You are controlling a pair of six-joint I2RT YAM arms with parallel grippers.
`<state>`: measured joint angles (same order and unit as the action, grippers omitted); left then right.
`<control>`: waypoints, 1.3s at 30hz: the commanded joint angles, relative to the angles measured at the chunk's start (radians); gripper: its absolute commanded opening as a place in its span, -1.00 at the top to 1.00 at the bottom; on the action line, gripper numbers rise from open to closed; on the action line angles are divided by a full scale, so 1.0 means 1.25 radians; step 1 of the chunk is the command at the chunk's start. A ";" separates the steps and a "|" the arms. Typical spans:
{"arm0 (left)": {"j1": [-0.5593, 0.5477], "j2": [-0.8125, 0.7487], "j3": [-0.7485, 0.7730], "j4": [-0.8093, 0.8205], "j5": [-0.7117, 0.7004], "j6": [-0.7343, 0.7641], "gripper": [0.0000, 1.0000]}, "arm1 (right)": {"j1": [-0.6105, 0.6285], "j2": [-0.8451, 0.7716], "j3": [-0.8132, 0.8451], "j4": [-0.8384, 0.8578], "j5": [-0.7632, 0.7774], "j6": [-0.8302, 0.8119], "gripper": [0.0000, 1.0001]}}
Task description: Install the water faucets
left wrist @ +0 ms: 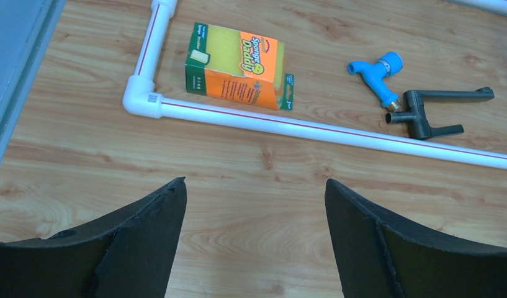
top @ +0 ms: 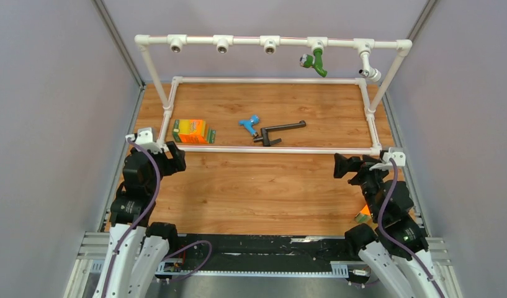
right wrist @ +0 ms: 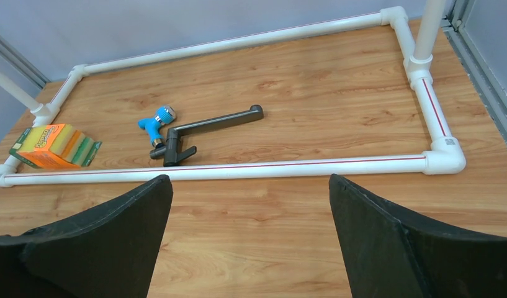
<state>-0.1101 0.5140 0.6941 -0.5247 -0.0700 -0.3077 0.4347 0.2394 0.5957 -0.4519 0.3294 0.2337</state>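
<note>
A dark-brown L-shaped faucet lies on the table inside the white pipe frame, next to a small blue faucet. Both show in the left wrist view, the dark one and the blue one, and in the right wrist view, the dark one and the blue one. A green faucet and a white-chrome faucet hang from the top rail. My left gripper and right gripper are open and empty, near side of the frame's front pipe.
An orange sponge box lies inside the frame at the left, also in the left wrist view. Three tee sockets on the top rail hold nothing. Grey walls stand on both sides. A small orange item lies by the right arm.
</note>
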 commanded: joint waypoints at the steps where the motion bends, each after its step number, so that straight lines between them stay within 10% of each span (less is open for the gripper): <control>1: -0.003 -0.006 0.002 0.009 -0.021 0.008 -0.76 | -0.003 0.037 0.012 0.013 -0.064 0.027 -1.00; 10: -0.002 -0.026 -0.021 0.039 -0.015 0.019 -0.78 | -0.004 0.200 -0.029 0.104 -0.339 0.081 -1.00; 27: -0.004 -0.065 -0.024 0.038 0.036 0.018 -0.77 | -0.056 0.990 0.231 0.311 -0.353 -0.096 -1.00; 39: -0.006 -0.070 -0.024 0.042 0.031 0.022 -0.76 | -0.080 1.243 0.351 0.246 -0.591 -0.183 -1.00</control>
<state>-0.1131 0.4347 0.6655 -0.5125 -0.0349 -0.3019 0.3389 1.7798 1.0222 -0.1184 -0.2531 0.0452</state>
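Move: Lying on the table for the empty right hand, the black faucet is about 22 cm ahead, 19 cm to its left and some 24 cm below. The blue faucet lies roughly 9 cm farther left and 2 cm farther out than the black one; the front pipe crosses about 6 cm nearer the robot than its middle. From the left hand, the black faucet is about 19 cm ahead, 30 cm to the right and 21 cm down. Swinging left first, the right hand then dives down and forward towards the black faucet, sinking about 21 cm in all while reaching 17 cm out and 13 cm left. Its fingers tip down some 40 degrees, turn counter-clockwise and stay wide open; at the end forward travel has stopped but the hand is still sinking, low over the front pipe just short of the faucet's lever. ##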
